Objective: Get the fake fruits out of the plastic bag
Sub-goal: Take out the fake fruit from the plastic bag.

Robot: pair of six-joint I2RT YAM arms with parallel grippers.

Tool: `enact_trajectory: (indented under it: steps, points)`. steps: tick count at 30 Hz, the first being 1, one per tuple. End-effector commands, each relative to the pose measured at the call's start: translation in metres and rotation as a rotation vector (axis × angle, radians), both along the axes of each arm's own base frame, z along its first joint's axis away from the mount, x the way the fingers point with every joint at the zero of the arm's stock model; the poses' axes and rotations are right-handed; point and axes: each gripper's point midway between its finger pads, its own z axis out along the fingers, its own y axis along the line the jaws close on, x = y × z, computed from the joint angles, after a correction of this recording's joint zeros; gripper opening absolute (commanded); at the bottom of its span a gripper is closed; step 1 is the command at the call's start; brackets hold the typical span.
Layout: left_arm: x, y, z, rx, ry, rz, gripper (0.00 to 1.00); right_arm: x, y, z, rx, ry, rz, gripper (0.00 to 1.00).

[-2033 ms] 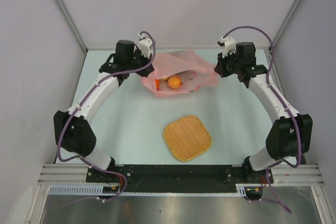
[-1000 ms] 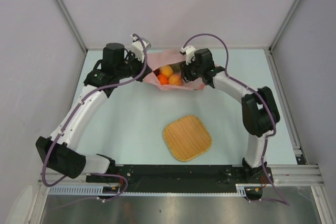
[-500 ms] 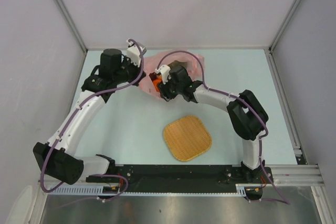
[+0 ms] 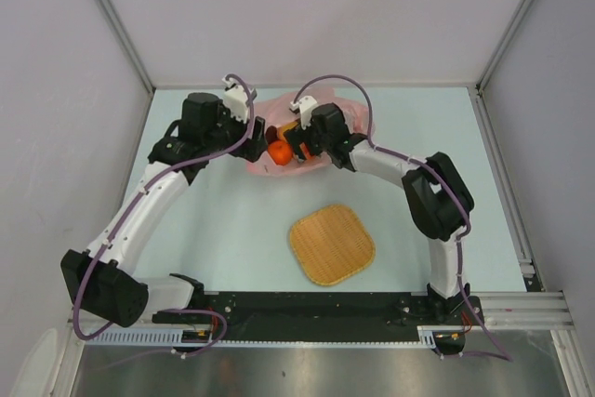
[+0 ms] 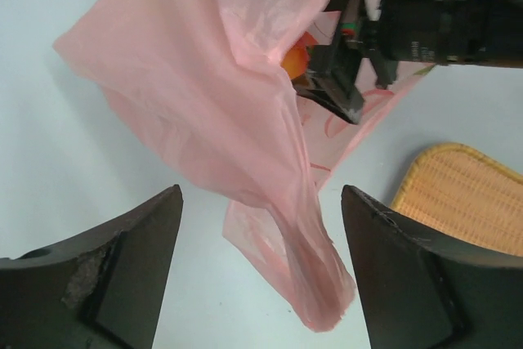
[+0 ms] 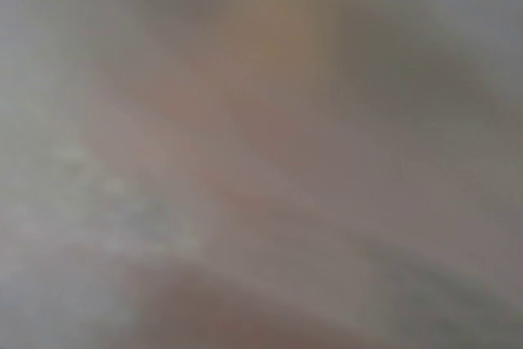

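The pink plastic bag (image 4: pixel 279 104) lies crumpled at the back middle of the table. Its mouth shows fake fruits: an orange one (image 4: pixel 278 152) and a yellow-orange one (image 4: pixel 290 127). My left gripper (image 4: pixel 258 132) is at the bag's left edge. In the left wrist view it (image 5: pixel 260 202) stands open, with a loose fold of the bag (image 5: pixel 221 96) hanging between the fingers and touching neither. My right gripper (image 4: pixel 286 144) reaches into the bag's mouth. Its black fingers (image 5: pixel 331 91) look spread next to the orange fruit (image 5: pixel 296 60). The right wrist view is a blur of plastic.
A square woven orange-tan mat (image 4: pixel 332 244) lies on the table in front of the bag, also seen in the left wrist view (image 5: pixel 466 202). Grey walls close in the table at the left, back and right.
My left gripper has opened and let go of the bag's fold, which now hangs loose. My right gripper moved far left and down into the bag's mouth.
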Motion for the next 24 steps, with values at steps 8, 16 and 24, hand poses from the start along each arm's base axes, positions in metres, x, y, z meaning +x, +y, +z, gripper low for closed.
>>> enact_trajectory:
  steps: [8,16,24]
  points:
    - [-0.037,-0.028,-0.005,-0.13,0.094,-0.158,0.86,0.032,0.012,-0.025,-0.06,-0.043,-0.044,1.0]
    - [-0.037,-0.024,-0.007,-0.114,0.076,-0.144,0.86,0.031,0.01,-0.038,-0.124,-0.048,-0.034,0.94]
    - [-0.036,-0.024,-0.011,-0.13,0.057,-0.132,0.86,0.012,0.012,0.019,-0.051,-0.09,0.03,0.54]
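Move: The orange fruit that the right hand goes for is half hidden between its open fingers, roughly 1 cm ahead and 6 cm below. Another orange fruit lies about 6 cm to the left of that first fruit and level with it. The yellow fruit is some 6 cm ahead and 3 cm left of the hand. From the open left hand, the bag corner is about 1 cm ahead, 2 cm right and 4 cm below; the right hand's fruit is roughly 10 cm ahead, 11 cm right, 19 cm down. The right fingers come down around an orange fruit inside the bag and close partway, seeming to pinch it, after the hand sinks about 5.5 cm wide open while easing some 2 cm forward. The left hand, still open beside the loose bag corner, draws back about 3.5 cm, also downward and to its right, turning slightly clockwise. ##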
